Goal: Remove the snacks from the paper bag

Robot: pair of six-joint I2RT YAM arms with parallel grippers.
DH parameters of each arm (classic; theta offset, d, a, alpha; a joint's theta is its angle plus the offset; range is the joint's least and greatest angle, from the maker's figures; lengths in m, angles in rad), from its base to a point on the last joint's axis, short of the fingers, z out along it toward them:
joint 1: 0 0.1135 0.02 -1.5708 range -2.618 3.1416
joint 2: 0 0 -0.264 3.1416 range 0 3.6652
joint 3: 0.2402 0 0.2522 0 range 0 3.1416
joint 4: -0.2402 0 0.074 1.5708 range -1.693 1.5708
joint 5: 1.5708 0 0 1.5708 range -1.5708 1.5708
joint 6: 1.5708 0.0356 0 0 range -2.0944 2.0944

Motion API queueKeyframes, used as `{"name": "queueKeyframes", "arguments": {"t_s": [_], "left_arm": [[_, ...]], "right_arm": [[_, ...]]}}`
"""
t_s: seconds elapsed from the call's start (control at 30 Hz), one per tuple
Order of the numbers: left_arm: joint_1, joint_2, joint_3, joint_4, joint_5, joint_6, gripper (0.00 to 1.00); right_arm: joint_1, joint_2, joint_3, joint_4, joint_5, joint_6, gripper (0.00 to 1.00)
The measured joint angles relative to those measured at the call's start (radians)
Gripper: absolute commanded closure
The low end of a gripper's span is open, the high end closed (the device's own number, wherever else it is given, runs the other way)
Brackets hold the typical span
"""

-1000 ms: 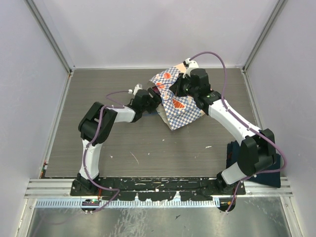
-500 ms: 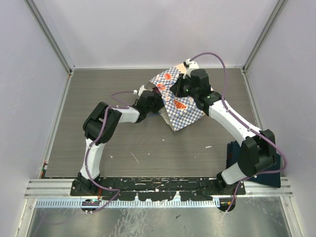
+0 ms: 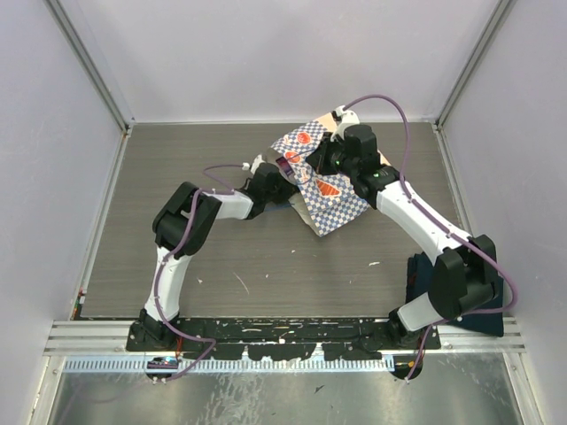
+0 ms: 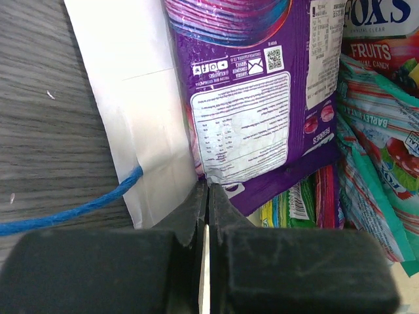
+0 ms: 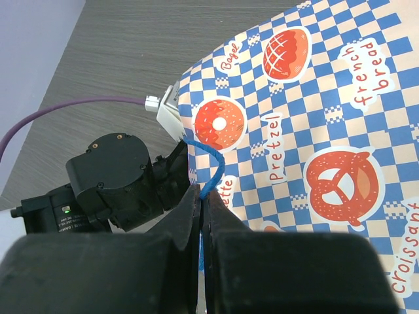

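The paper bag point(image 3: 330, 200) lies on its side at the back middle of the table, its checkered print point(image 5: 314, 131) facing up. My right gripper point(image 5: 201, 193) is shut on the bag's blue cord handle point(image 5: 213, 163) and holds the mouth up. My left gripper point(image 4: 208, 191) is inside the mouth, shut on the lower edge of a purple snack packet point(image 4: 249, 85). Beside that packet lie a teal one point(image 4: 380, 157), a green one point(image 4: 294, 204) and a red-labelled one point(image 4: 383, 39). In the top view, the left gripper point(image 3: 282, 173) meets the bag opening.
A dark blue cloth point(image 3: 461, 301) lies by the right arm's base at the near right. The other blue cord handle point(image 4: 65, 212) trails over the grey table point(image 3: 221, 257). Pale walls close in the table on three sides.
My left gripper has pushed further into the bag mouth and closed from wide open onto the purple packet's edge. The right gripper still holds the cord handle, shifted slightly.
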Motion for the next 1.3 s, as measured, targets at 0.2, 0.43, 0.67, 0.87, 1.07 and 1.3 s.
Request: {"name": "queueKeyframes", "arguments": {"t_s": [0.2,0.43,0.67,0.87,1.07,1.3], "left_arm": [[0.013,-0.008,-0.009,-0.002,0.002,0.029,1.0],[0.037,-0.151,-0.135,-0.027,-0.068,0.111,1.0],[0.041,-0.344,-0.257,-0.045,-0.145,0.214,1.0],[0.042,-0.531,-0.44,-0.074,-0.211,0.294,1.0],[0.053,-0.781,-0.615,-0.157,-0.317,0.339,1.0],[0.195,-1.052,-0.704,-0.272,-0.385,0.354,1.0]], "right_arm": [[0.0,-0.009,-0.001,0.0,0.0,0.0,0.99],[-0.001,-0.009,-0.001,-0.001,0.0,0.0,0.99],[-0.001,-0.009,-0.001,0.0,0.006,0.0,0.99],[-0.002,-0.009,-0.02,0.013,0.014,0.006,0.99],[-0.005,-0.009,-0.043,0.025,0.032,0.012,0.99],[-0.007,-0.01,-0.052,0.044,0.039,0.027,0.99]]}}
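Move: The left gripper has the purple snack pinched at its near edge just inside the bag mouth; the clear table where it goes lies about 14 cm left, 7 cm back and 3 cm below. From this hand, the teal snacks are some 11 cm to the right, level ahead; the paper bag's middle is about 13 cm right, 4 cm ahead and 5 cm higher. From the right gripper, that clear spot is about 26 cm left, 2 cm back and 24 cm lower. Pull the purple snack out through the bag mouth with the left gripper: sweep left about 25 cm, rising and drawing back some 11 cm each, on past the clear table spot. Roll the hand's left side up and swing it counter-clockwise, each 20 degrees or so, keeping the fingers shut even as the snack comes free. Keep the right gripper closed on the blue handle, nearly still. ##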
